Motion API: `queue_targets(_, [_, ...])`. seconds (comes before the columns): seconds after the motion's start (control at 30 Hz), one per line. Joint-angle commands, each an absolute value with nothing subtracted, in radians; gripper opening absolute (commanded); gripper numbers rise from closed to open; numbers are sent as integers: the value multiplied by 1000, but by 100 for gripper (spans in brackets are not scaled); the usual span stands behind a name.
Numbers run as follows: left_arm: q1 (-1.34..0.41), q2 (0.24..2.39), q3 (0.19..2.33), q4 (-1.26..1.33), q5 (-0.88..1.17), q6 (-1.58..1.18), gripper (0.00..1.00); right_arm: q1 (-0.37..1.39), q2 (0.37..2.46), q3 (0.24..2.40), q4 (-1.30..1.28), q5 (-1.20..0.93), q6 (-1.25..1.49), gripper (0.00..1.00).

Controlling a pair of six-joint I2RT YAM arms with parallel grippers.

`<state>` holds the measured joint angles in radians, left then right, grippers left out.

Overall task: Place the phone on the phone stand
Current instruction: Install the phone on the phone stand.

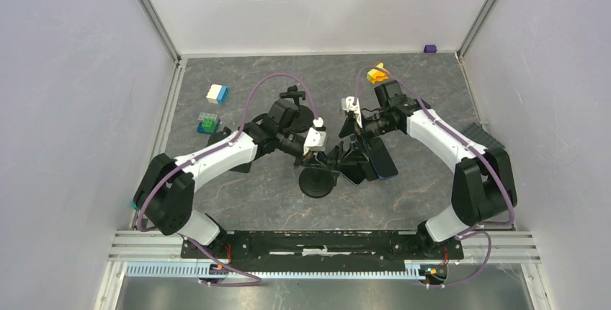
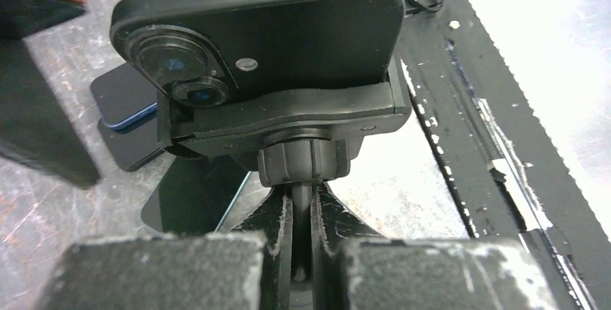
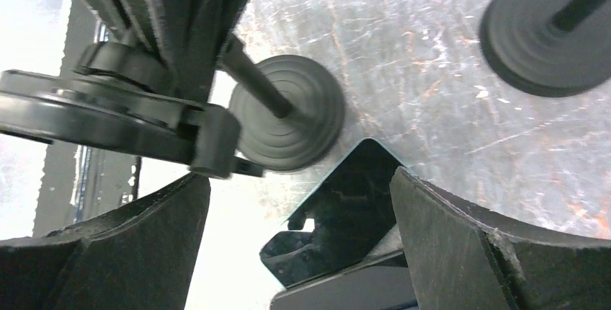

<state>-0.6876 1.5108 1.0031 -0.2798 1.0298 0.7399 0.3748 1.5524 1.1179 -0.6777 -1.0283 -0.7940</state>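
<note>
A black phone [image 2: 288, 29], back and camera lenses facing me, sits in the cradle [image 2: 302, 115] of the black phone stand. My left gripper [image 2: 302, 209] is shut on the stand's thin stem just below the cradle knob. In the top view the stand's round base [image 1: 316, 182] rests on the table at centre, with the left gripper [image 1: 322, 158] right above it. My right gripper [image 3: 299, 195] stands wide open beside the cradle [image 3: 115, 119] and holds nothing. The stand's base [image 3: 288, 122] and stem lie beyond its fingers.
Other dark phones [image 1: 378, 160] lie stacked on the table right of the stand, under the right gripper [image 3: 353, 202]. A second round stand base [image 3: 547, 32] stands further off. Coloured blocks [image 1: 216, 94] [image 1: 207, 122] [image 1: 376, 73] sit at the back.
</note>
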Motion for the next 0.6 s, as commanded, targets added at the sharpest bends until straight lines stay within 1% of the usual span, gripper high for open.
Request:
queue_targets(0.0, [-703, 1503, 943, -339, 1124, 663, 2, 345, 1497, 1166, -640, -1017, -834, 98])
queue_targets(0.17, [-666, 1513, 953, -344, 1175, 651, 2, 313, 1424, 1132, -656, -1018, -846, 98])
queue_targets(0.27, [-648, 1534, 996, -461, 1195, 771, 2, 312, 1372, 1124, -682, -1014, -864, 98])
queue_targets(0.47, [-635, 1583, 1131, -750, 1169, 1026, 2, 316, 1301, 1104, -692, -1023, -870, 98])
queue_targets(0.57, [-631, 1578, 1149, -793, 1141, 1080, 2, 331, 1292, 1092, -690, -1026, -869, 98])
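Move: The phone already sits in the clamp of the stand that the left hand grips by its stem, with the phone's middle about 5 cm to the right of that hand, 1 cm back and 4 cm above. From the open right hand this phone is roughly 5 cm back, 4 cm left and 2 cm above. The nearest loose phone lies flat, level fore and aft, 4 cm right and 14 cm below; the second stand stands about 19 cm ahead, 12 cm left and 8 cm below. Upwards, some 6.5 cm in all, the right hand backs off from the mounted phone with its fingers staying wide open; it first edges forward and keeps drifting about 2 cm to the right, and it rolls about 15 degrees, forward side rising. The left hand keeps its grip on the stand's stem and eases it about 1 cm back, then 1.5 cm to the left, turning slightly clockwise. ##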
